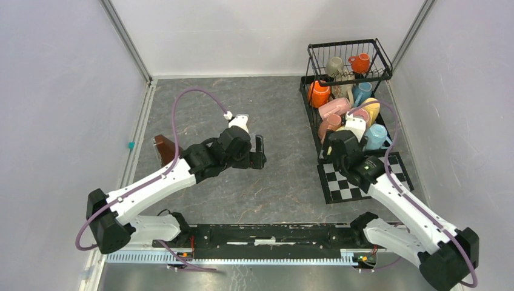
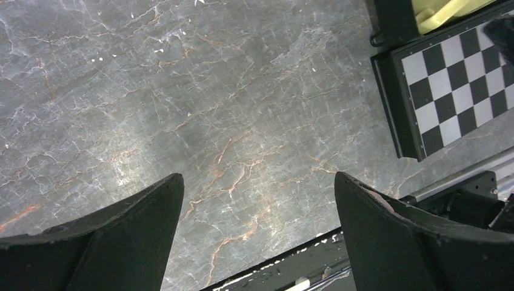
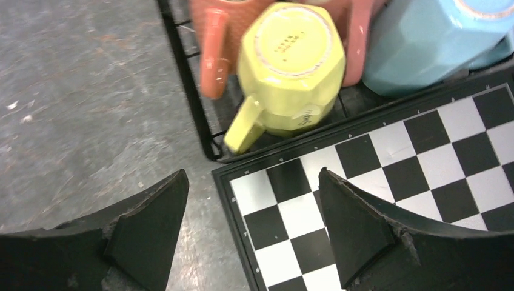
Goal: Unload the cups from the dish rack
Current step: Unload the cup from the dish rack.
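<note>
The black wire dish rack (image 1: 315,112) stands at the far right with several cups in it. Its upper basket holds an orange cup (image 1: 362,62) and a grey-olive cup (image 1: 334,65). Below lie an orange (image 1: 319,94), pink (image 1: 334,108), yellow (image 1: 371,109) and light blue cup (image 1: 377,137). My right gripper (image 1: 332,148) is open at the rack's near end. In the right wrist view it (image 3: 253,173) is empty, just short of a yellow cup (image 3: 291,60) lying base toward me between a pink cup (image 3: 212,48) and a blue one (image 3: 424,42). My left gripper (image 1: 259,151) (image 2: 257,177) hangs open and empty over mid-table.
A black-and-white checkered mat (image 1: 339,188) (image 3: 394,163) (image 2: 460,79) lies just in front of the rack, under my right arm. A brown wedge (image 1: 163,148) sits at the left by the left arm. Grey walls close in both sides and the back.
</note>
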{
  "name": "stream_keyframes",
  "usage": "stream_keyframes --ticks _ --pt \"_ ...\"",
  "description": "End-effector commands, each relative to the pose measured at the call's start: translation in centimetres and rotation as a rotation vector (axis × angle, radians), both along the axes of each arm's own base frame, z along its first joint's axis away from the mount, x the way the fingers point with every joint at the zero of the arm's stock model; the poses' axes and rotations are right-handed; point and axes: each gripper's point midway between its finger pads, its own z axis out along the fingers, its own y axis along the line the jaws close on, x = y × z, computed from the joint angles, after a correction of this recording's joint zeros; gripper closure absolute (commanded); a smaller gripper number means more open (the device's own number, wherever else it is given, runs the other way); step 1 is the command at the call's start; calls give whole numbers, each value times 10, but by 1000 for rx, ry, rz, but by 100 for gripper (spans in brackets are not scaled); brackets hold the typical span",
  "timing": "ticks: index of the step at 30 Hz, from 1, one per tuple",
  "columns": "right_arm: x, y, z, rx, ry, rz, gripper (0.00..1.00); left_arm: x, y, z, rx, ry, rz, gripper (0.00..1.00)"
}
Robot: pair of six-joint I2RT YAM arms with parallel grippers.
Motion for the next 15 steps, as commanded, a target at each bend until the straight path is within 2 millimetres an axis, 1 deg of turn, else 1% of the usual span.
stream_keyframes --ticks 1,3,5,10,15 --pt "21 -4 -15 97 -11 -80 19 -3 1 26 -50 -54 -14 0" --pt "27 -7 -20 96 -4 -105 28 -5 4 28 -51 -57 -11 0" --pt "32 -7 -20 106 -10 -125 33 -6 6 28 -53 -58 -7 0" --pt "40 -4 -27 137 -7 -167 40 -8 7 26 -61 -51 -5 0" --pt "44 -9 -34 140 3 -238 46 -9 8 30 -65 -57 -6 0"
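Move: The yellow cup, upside down in the rack's near left corner with its handle towards the robot, lies about 7 cm ahead of the right hand, 3 cm to its right and 7 cm below. The coral cup is roughly 6 cm beyond the yellow cup and 4 cm to the left of it; the blue cup is level with the yellow cup, some 9 cm to the right of it. The checkered tray's middle is about 8 cm back from the right hand, 11 cm right and 13 cm below. From the left hand, the yellow cup is about 9 cm ahead, 28 cm right and 9 cm below. Touching nothing visible yet, the right hand heads down about 4.5 cm and some 3 cm forward towards the yellow cup and its handle at the rack's corner. It sinks fastest at first, then eases forward, turning roughly 10 degrees clockwise, while the fingers narrow from nearly wide open to a bit over half. ##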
